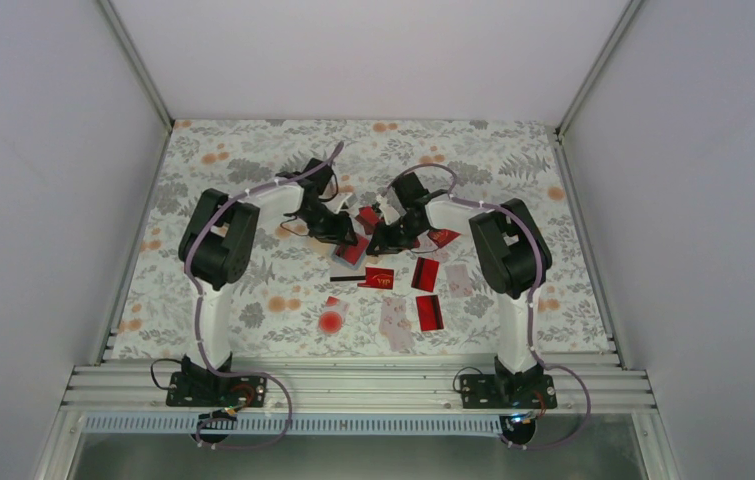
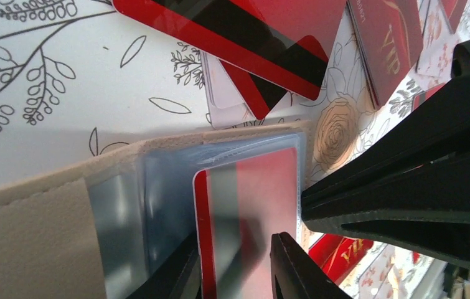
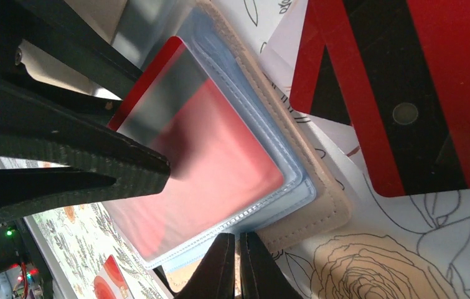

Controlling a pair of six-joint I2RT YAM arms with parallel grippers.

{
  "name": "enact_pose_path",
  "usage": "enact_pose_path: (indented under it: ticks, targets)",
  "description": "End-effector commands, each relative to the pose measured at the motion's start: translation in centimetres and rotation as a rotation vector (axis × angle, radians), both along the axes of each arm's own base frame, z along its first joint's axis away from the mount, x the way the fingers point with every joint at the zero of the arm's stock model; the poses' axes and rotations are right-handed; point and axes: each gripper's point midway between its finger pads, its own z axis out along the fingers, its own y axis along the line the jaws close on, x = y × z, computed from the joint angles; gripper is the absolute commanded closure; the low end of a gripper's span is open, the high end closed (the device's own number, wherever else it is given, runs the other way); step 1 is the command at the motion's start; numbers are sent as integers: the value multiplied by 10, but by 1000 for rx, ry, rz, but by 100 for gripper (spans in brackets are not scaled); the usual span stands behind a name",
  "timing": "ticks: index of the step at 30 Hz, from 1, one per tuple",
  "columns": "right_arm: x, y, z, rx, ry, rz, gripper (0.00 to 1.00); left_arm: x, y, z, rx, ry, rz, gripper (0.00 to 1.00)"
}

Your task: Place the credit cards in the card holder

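Note:
The card holder (image 2: 33,249) lies spread out, tan with pale blue sleeves, its stitched rim (image 3: 319,193) close to my right gripper. A red card (image 2: 251,205) sits most of the way inside a clear sleeve, one end sticking out (image 3: 157,62). My left gripper (image 2: 235,240) stands open astride that sleeve, one finger above the card and one below. My right gripper (image 3: 239,240) is shut on the holder's lower edge. In the top view both grippers (image 1: 345,238) (image 1: 381,243) meet at mid-table with the holder showing between them. Loose red credit cards (image 1: 425,273) and pale ones (image 1: 394,318) lie in front.
A red card with a black stripe (image 3: 406,93) lies right beside the holder, over a pale card (image 2: 226,99). A red VIP card (image 2: 385,43) lies further off. A round red blot (image 1: 330,322) marks a pale card on the flowered cloth. White walls close in the table.

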Motion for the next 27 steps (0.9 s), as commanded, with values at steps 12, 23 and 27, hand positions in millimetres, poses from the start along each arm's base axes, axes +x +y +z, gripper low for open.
enact_pose_path:
  ticks: [12, 23, 27]
  targets:
    - [-6, -8, 2, -38, -10, -6, 96, -11, -2, -17, 127, -11, 11, 97]
    - [17, -24, 60, 78, -76, -51, 75, -11, -6, 6, -15, 34, 83, 98]
    - [15, -15, 81, 170, -66, -38, 66, -11, 4, 9, -54, 45, 138, 98]
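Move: The red card, mostly in its clear pocket on the card holder, has its middle about 2 cm to my left hand's right, 1 cm back and 2 cm below; its left edge lies at my open fingers. From my right hand, shut at the holder's right end, that middle is some 4 cm left, level fore and aft, 1 cm below. The stacked red cards lie 7 cm ahead and 1 cm left of my right hand, the VIP card 6 cm back and 2 cm right, both about 2 cm lower. I shut my left fingers on the left long edge of the red card and its pocket, then carry that pinched edge about 1.5 cm to the right and up, easing slightly back left at the end. My right hand first stays shut on the holder's right end, then comes free, rising about 5 cm while drawing some 2.5 cm right and a little forward, fingers opening partway. ##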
